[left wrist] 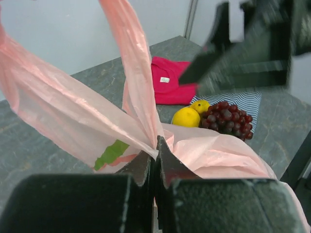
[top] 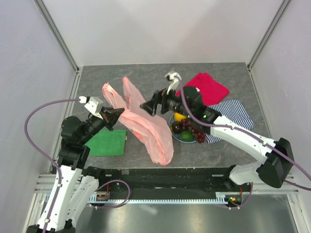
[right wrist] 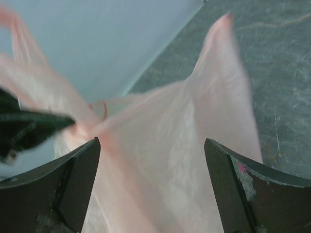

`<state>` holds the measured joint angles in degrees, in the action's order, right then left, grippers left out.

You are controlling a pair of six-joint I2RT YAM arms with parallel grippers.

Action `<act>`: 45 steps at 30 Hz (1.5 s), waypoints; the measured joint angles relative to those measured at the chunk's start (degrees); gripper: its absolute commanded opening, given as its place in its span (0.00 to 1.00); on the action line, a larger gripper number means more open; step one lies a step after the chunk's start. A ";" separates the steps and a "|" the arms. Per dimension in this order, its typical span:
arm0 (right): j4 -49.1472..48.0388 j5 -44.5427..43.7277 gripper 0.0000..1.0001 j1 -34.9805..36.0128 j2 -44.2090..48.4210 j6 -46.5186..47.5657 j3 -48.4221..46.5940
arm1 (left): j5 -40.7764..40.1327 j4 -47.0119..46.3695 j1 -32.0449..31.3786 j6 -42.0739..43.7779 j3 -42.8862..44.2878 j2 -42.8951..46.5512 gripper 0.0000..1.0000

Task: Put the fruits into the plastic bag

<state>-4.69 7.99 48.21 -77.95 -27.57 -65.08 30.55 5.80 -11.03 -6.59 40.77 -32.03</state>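
The pink plastic bag [top: 150, 128] hangs from my left gripper above the table's middle, its handles toward the back left. My left gripper [top: 115, 115] is shut on a pinch of the bag's edge [left wrist: 156, 145], lifting it, and the film fans out from the closed tips. My right gripper [top: 147, 107] hovers open over the bag's upper part. Bag film [right wrist: 218, 97] fills the wide gap [right wrist: 151, 145] between the fingers without touching them. The fruits sit on a plate [top: 181, 141] right of the bag: red grapes [top: 190, 132], yellow citrus [top: 180, 117], a green lime [top: 186, 136] and a dark round fruit [top: 176, 127].
A green cloth [top: 108, 142] lies under the left arm. A red folded cloth [top: 210, 87] sits at the back right, and a striped cloth [top: 236, 114] lies under the right arm beside the plate. Grey walls close in the table on three sides.
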 measured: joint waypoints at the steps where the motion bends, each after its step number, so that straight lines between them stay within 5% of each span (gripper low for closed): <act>1: -0.28 0.37 0.98 -1.46 -0.22 -2.25 -1.09 | 0.79 -0.04 -0.02 1.27 0.09 0.22 0.02; 8: -2.45 2.73 0.98 -5.01 -6.19 -13.18 -5.35 | 7.85 -0.04 -0.39 5.03 0.22 -0.66 0.02; 17: 2.73 4.50 0.94 -4.59 -17.59 -15.13 -11.02 | 12.13 0.04 -4.04 6.10 0.22 -3.17 0.02; 19: 5.84 4.04 0.85 -4.02 -19.21 -14.16 -12.68 | 12.33 0.11 -4.98 6.54 0.22 -4.09 0.02; 20: 7.69 3.65 0.71 -3.61 -19.93 -13.33 -13.84 | 12.44 0.24 -5.49 6.78 0.22 -4.50 0.01; 22: 10.73 2.97 0.60 -2.75 -21.00 -11.67 -15.87 | 12.50 0.61 -6.32 7.28 0.24 -4.96 0.02; 26: 13.46 2.38 0.21 -1.81 -21.27 -9.94 -16.76 | 12.48 1.79 -7.45 8.09 0.28 -5.60 0.01; 29: 15.04 2.58 0.02 -1.84 -22.03 -9.40 -17.51 | 12.44 1.86 -7.74 8.39 0.48 -5.70 0.02; 36: 15.87 4.57 0.00 -2.58 -26.45 -8.96 -25.00 | 8.96 3.80 -7.87 9.46 2.69 -6.78 0.01; 42: 11.26 9.73 0.00 -5.53 -33.68 -8.13 -41.09 | 1.31 6.10 -7.87 13.62 13.18 -12.52 0.03; 45: 4.02 12.50 0.00 -7.02 -34.75 -7.08 -44.09 | 1.11 6.03 -7.85 15.50 17.77 -15.30 0.23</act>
<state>-0.67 20.49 41.19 -112.71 -34.65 -109.16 31.66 11.84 -18.87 8.91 58.54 -47.33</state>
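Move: The bag's loose top hangs about 6 cm to the left of my open right hand, 5 cm ahead and some 7 cm lower. The fruit plate is roughly 20 cm to that hand's right, 12 cm back and 25 cm below. My left hand already pinches the bag, with this loose top about 7 cm ahead, 5 cm right and nearly level. The green board is around 14 cm to my left hand's left, 16 cm back, on the table. I dip my open right hand down, forward and left to the bag's loose top, tipping its fingers down about 20 degrees, and shut them on the plastic. Meanwhile my left hand keeps its pinch, easing some 5 cm right, a little back and down, turning clockwise. Then I lift both: the right hand about 14 cm up while going forward and left, the left hand up and forward. ##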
